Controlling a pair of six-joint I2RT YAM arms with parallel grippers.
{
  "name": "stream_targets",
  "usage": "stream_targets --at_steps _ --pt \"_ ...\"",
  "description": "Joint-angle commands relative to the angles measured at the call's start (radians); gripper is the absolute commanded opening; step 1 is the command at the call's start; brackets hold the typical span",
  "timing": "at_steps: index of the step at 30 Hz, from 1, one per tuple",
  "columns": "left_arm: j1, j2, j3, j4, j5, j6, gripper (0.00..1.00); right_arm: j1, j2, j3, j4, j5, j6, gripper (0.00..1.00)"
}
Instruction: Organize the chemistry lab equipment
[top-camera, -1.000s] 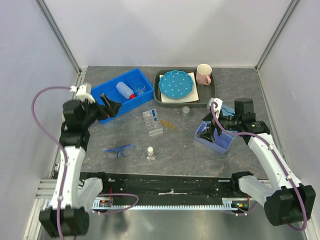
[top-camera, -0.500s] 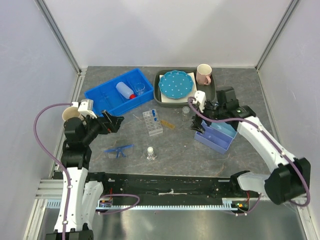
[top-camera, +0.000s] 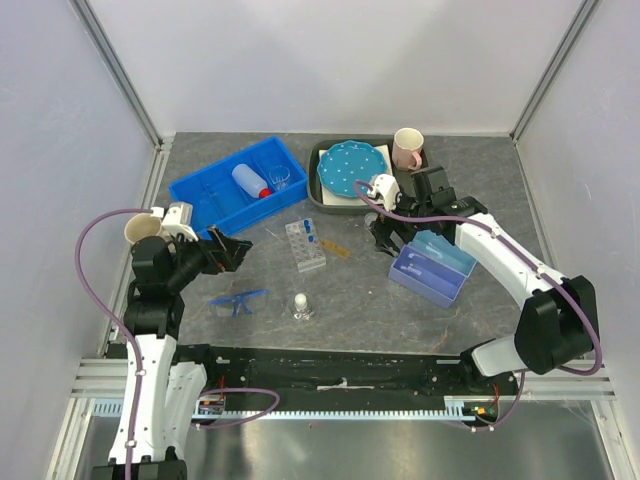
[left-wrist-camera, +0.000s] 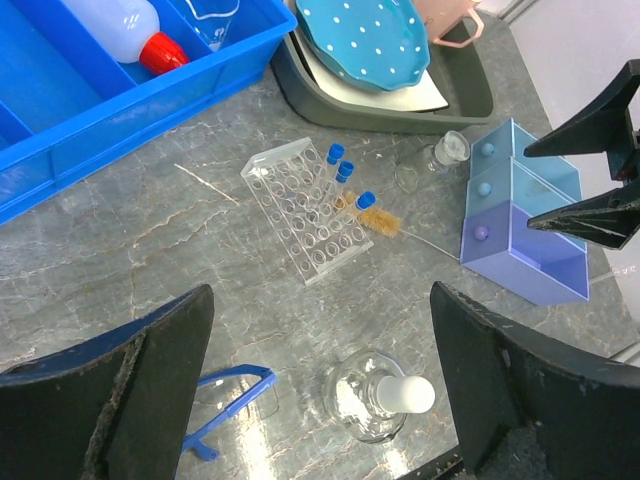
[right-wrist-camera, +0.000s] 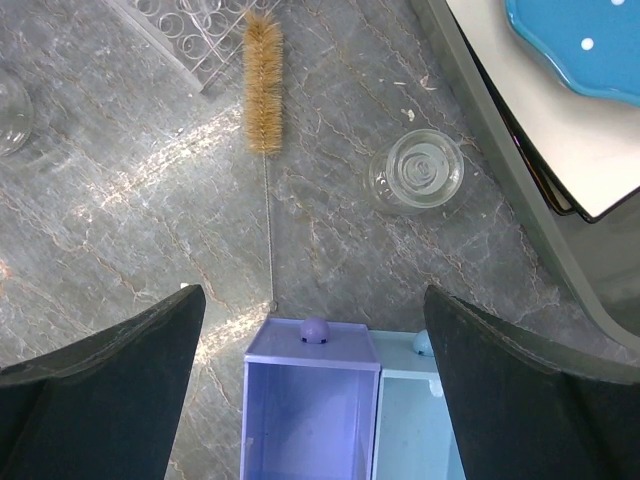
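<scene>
A white squeeze bottle (top-camera: 250, 181) with a red nozzle lies in the blue bin (top-camera: 205, 195) beside a clear beaker (top-camera: 279, 177). The test-tube rack (top-camera: 305, 246) with blue-capped tubes (left-wrist-camera: 340, 165) stands mid-table. Blue safety glasses (top-camera: 237, 299) and a stoppered glass flask (top-camera: 301, 305) lie near the front edge. My left gripper (top-camera: 228, 252) hovers open, left of the rack, with the flask (left-wrist-camera: 380, 395) below its gap. My right gripper (top-camera: 385, 235) is open and empty above the table. It hangs between a small glass beaker (right-wrist-camera: 415, 170) and the purple drawer unit (right-wrist-camera: 312, 400).
A bristle brush (right-wrist-camera: 264, 85) lies beside the rack. The grey tray (top-camera: 420, 188) at the back holds a blue dotted plate (top-camera: 351, 168) and a pink mug (top-camera: 407, 148). A beige mug (top-camera: 143, 230) sits at the left edge. The drawer unit (top-camera: 432, 267) stands right of centre.
My right arm swung left from over the drawer unit to beside the small beaker. My left arm drew back from the blue bin toward the glasses and flask. Both stayed open.
</scene>
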Motion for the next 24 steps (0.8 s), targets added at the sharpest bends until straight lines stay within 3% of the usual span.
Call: stream_targets --at_steps 1,9,13,15,19,20,24 --pt "0.001 0.020 0.000 0.018 0.058 0.021 0.94 -0.002 -0.011 0.026 0.018 0.020 0.000 0.98" --pt "-0.021 0.089 0.019 0.020 0.151 0.016 0.93 -0.077 -0.106 -0.031 0.020 -0.135 -0.025 0.98" --pt "-0.119 0.111 0.045 0.006 0.110 0.001 0.93 -0.157 -0.172 -0.095 0.087 -0.244 0.018 0.98" --pt "-0.228 0.109 0.062 -0.012 0.047 -0.019 0.93 -0.197 -0.226 -0.147 0.121 -0.263 0.032 0.98" --pt "-0.482 0.158 0.134 -0.020 -0.214 -0.079 0.93 -0.268 -0.321 -0.220 0.207 -0.234 0.060 0.98" --pt "-0.572 0.214 0.154 -0.025 -0.250 -0.084 0.93 -0.307 -0.343 -0.243 0.224 -0.227 0.081 0.98" --pt "-0.740 0.439 0.282 -0.054 -0.396 -0.087 0.93 -0.404 -0.350 -0.252 0.314 -0.169 0.281 0.98"
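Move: The stoppered flask lies about 12 cm to the left hand's right, some 8 cm back and 16 below. From that hand the blue goggles are about 5 cm back and 2 left, and the tube rack 9 ahead and 12 right. From the right hand, the flask is about 19 cm left and 13 back, the purple-and-blue drawer box 13 right and 2 back, and the glass bottle 8 ahead and 2 left. Touching nothing, the open left hand swings towards the flask, about 12 cm right and some 4 cm back, dipping a couple of centimetres before coming back up, and turning roughly 25 degrees clockwise. The right hand, also empty and open, withdraws from beside the glass bottle, about 8 cm right and over 4 up, over the drawer box, its wrist tilting and turning slightly clockwise. ##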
